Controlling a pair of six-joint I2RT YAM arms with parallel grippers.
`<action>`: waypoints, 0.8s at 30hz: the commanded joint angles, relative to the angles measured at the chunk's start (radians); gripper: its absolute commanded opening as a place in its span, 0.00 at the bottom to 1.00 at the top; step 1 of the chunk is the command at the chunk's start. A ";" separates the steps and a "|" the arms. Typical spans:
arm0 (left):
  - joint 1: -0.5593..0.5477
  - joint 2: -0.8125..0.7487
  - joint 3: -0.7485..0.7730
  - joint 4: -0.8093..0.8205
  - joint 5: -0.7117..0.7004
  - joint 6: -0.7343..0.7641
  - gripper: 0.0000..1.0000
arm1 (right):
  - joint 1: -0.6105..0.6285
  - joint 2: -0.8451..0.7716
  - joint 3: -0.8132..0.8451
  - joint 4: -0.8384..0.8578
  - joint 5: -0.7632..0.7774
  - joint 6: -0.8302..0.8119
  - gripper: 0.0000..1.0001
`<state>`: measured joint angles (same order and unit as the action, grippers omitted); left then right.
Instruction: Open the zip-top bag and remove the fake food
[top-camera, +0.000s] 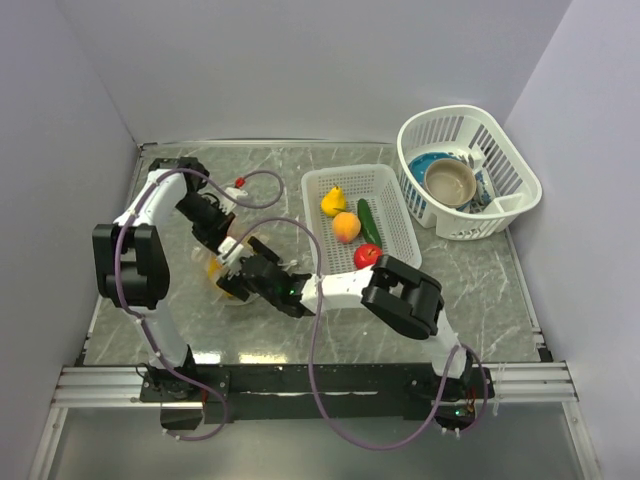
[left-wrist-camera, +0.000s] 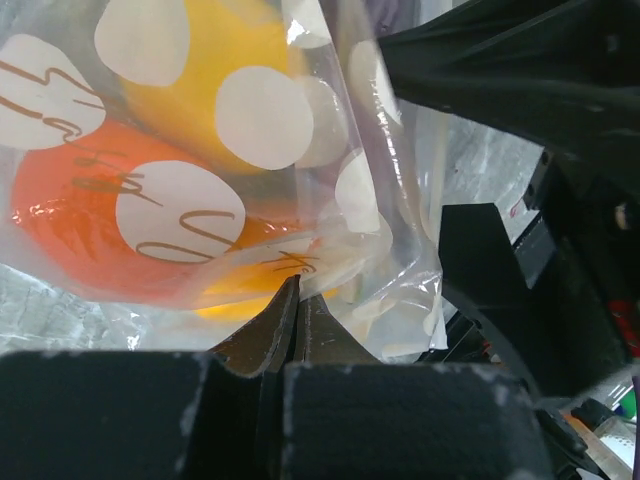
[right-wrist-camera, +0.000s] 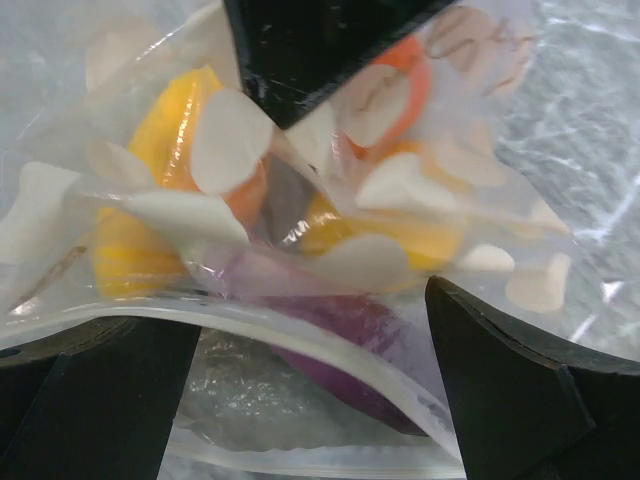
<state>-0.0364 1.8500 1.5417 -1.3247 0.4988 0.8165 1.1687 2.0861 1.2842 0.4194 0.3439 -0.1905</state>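
Note:
The zip-top bag (top-camera: 222, 268) hangs left of centre, clear with white dots, and my left gripper (top-camera: 228, 245) is shut on its plastic. In the left wrist view the shut left gripper (left-wrist-camera: 297, 290) pinches a fold of the zip-top bag (left-wrist-camera: 390, 250), with orange fake food (left-wrist-camera: 80, 225) and a yellow piece (left-wrist-camera: 225, 75) inside. My right gripper (right-wrist-camera: 310, 305) stands open at the bag's mouth, one finger on each side of the white zip strip (right-wrist-camera: 300, 338). A purple piece (right-wrist-camera: 345, 345) lies just inside. A yellow pear (top-camera: 333, 200), an orange fruit (top-camera: 346, 227), a green cucumber (top-camera: 368, 222) and a red one (top-camera: 367, 255) lie outside the bag.
Those loose pieces lie in a shallow white lattice basket (top-camera: 315, 182) right of the bag. A round white lattice basket (top-camera: 522, 172) with a bowl (top-camera: 450, 181) and dishes stands at the back right. Walls close in on both sides and behind.

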 joint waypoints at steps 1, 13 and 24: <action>-0.003 -0.014 -0.005 -0.050 0.012 0.001 0.01 | -0.006 0.016 0.026 -0.030 -0.042 0.060 0.97; 0.006 0.045 0.020 -0.039 0.015 0.013 0.01 | -0.004 -0.133 -0.132 -0.078 -0.178 0.181 0.75; 0.013 0.029 0.048 0.120 -0.048 -0.122 0.01 | -0.011 -0.388 -0.379 -0.062 -0.168 0.302 0.74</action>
<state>-0.0296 1.9068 1.5639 -1.2633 0.4744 0.7403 1.1603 1.8248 0.9813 0.3298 0.1154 0.0181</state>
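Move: My empty right hand is at the bag's mouth, with the bag's lip passing about 1 cm below the point between my fingers. The eggplant lies some 2 cm ahead, 1 cm left and 5 cm down. A yellow-orange piece is level with my hand, about 6 cm left, and the orange-red fruit about 8 cm ahead and 4 cm left, both 5 cm below. From my left hand the eggplant is roughly 6 cm right, 2 cm back and 8 cm down. I draw my right hand back about 7 cm and some 5 cm right out of the bag's mouth, dipping slightly, fingertips tipping down around 15 degrees and the wide-open jaws narrowing by a quarter, on nothing. My left hand keeps the plastic pinched, sinking a couple of centimetres, then easing forward as much. ##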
